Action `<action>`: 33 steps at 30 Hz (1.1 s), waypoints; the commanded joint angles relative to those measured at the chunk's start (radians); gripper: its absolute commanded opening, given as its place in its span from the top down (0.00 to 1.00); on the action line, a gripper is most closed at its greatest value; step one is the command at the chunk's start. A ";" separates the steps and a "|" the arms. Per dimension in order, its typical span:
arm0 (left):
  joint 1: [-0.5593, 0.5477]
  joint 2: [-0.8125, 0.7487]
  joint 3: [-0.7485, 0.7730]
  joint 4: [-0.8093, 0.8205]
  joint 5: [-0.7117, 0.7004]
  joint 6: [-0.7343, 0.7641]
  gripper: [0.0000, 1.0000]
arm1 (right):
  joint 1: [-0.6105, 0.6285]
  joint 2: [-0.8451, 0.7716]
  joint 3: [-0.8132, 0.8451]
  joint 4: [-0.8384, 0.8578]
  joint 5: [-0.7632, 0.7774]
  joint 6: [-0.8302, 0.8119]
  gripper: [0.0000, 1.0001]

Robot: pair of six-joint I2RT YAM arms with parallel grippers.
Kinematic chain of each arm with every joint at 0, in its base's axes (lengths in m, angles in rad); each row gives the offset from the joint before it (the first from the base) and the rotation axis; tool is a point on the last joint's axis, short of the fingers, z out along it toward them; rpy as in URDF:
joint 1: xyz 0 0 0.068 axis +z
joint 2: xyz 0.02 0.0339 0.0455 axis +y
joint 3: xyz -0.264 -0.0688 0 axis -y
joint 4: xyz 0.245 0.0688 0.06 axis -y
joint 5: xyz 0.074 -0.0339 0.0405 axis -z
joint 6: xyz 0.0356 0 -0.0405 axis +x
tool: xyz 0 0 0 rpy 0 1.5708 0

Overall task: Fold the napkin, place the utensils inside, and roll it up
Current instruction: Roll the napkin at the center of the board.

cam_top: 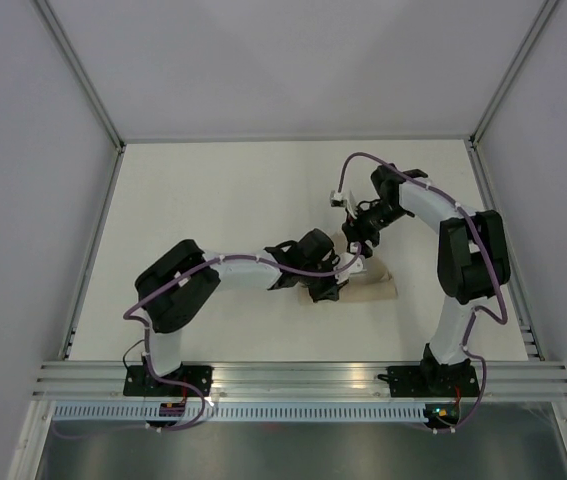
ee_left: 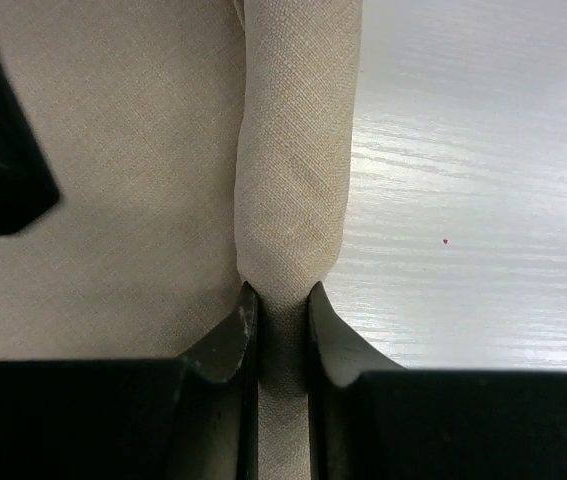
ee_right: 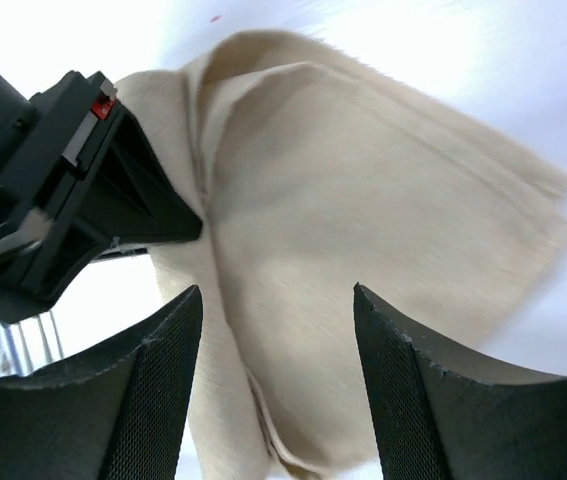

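Observation:
The tan napkin (cam_top: 375, 285) lies partly rolled on the white table, right of centre. In the left wrist view its rolled edge (ee_left: 295, 150) runs away from the camera, with flat cloth (ee_left: 133, 150) to its left. My left gripper (ee_left: 283, 300) is shut on the near end of that roll. My right gripper (ee_right: 278, 300) hangs open just above the folded napkin (ee_right: 363, 200), and nothing sits between its fingers. In the right wrist view the left gripper (ee_right: 73, 200) shows at the napkin's left end. The utensils are hidden.
The white table (cam_top: 213, 200) stretches to the left and back. An aluminium rail (cam_top: 293, 375) runs along the near edge by the arm bases. Grey walls close in the sides. A dark shape (ee_left: 3, 170) stands at the left of the left wrist view.

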 commanded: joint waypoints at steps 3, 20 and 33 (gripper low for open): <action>0.068 0.128 0.106 -0.277 0.204 -0.085 0.98 | -0.069 -0.160 -0.027 0.172 0.020 0.099 0.32; 0.195 0.429 0.476 -0.680 0.423 -0.157 0.91 | -0.065 -0.827 -0.708 0.638 0.119 0.098 0.31; 0.217 0.501 0.541 -0.760 0.477 -0.182 0.87 | 0.324 -0.906 -0.999 0.964 0.524 0.113 0.31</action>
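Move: The napkin's rolled near edge is already pinched in the left fingers. The stretch the open right hand goes for lies about 8 cm back of the right hand, level sideways and 5 cm below; from the left hand it is roughly 4 cm to the right, level fore and aft. The flat part of the napkin, onto which the left hand rolls, lies some 5 cm ahead and 4 cm right of the left hand, just below it. The napkin roll keeps in the left fingers' pinch and is turned forward, top going away from the base, by nearly 50 degrees almost on the spot. The open right hand meanwhile hops to the near side, first up, right and a little forward, then back about 12 cm and down, swinging left again and twisting some 40 degrees the opposite way, ending just above the roll beside the left fingers. ##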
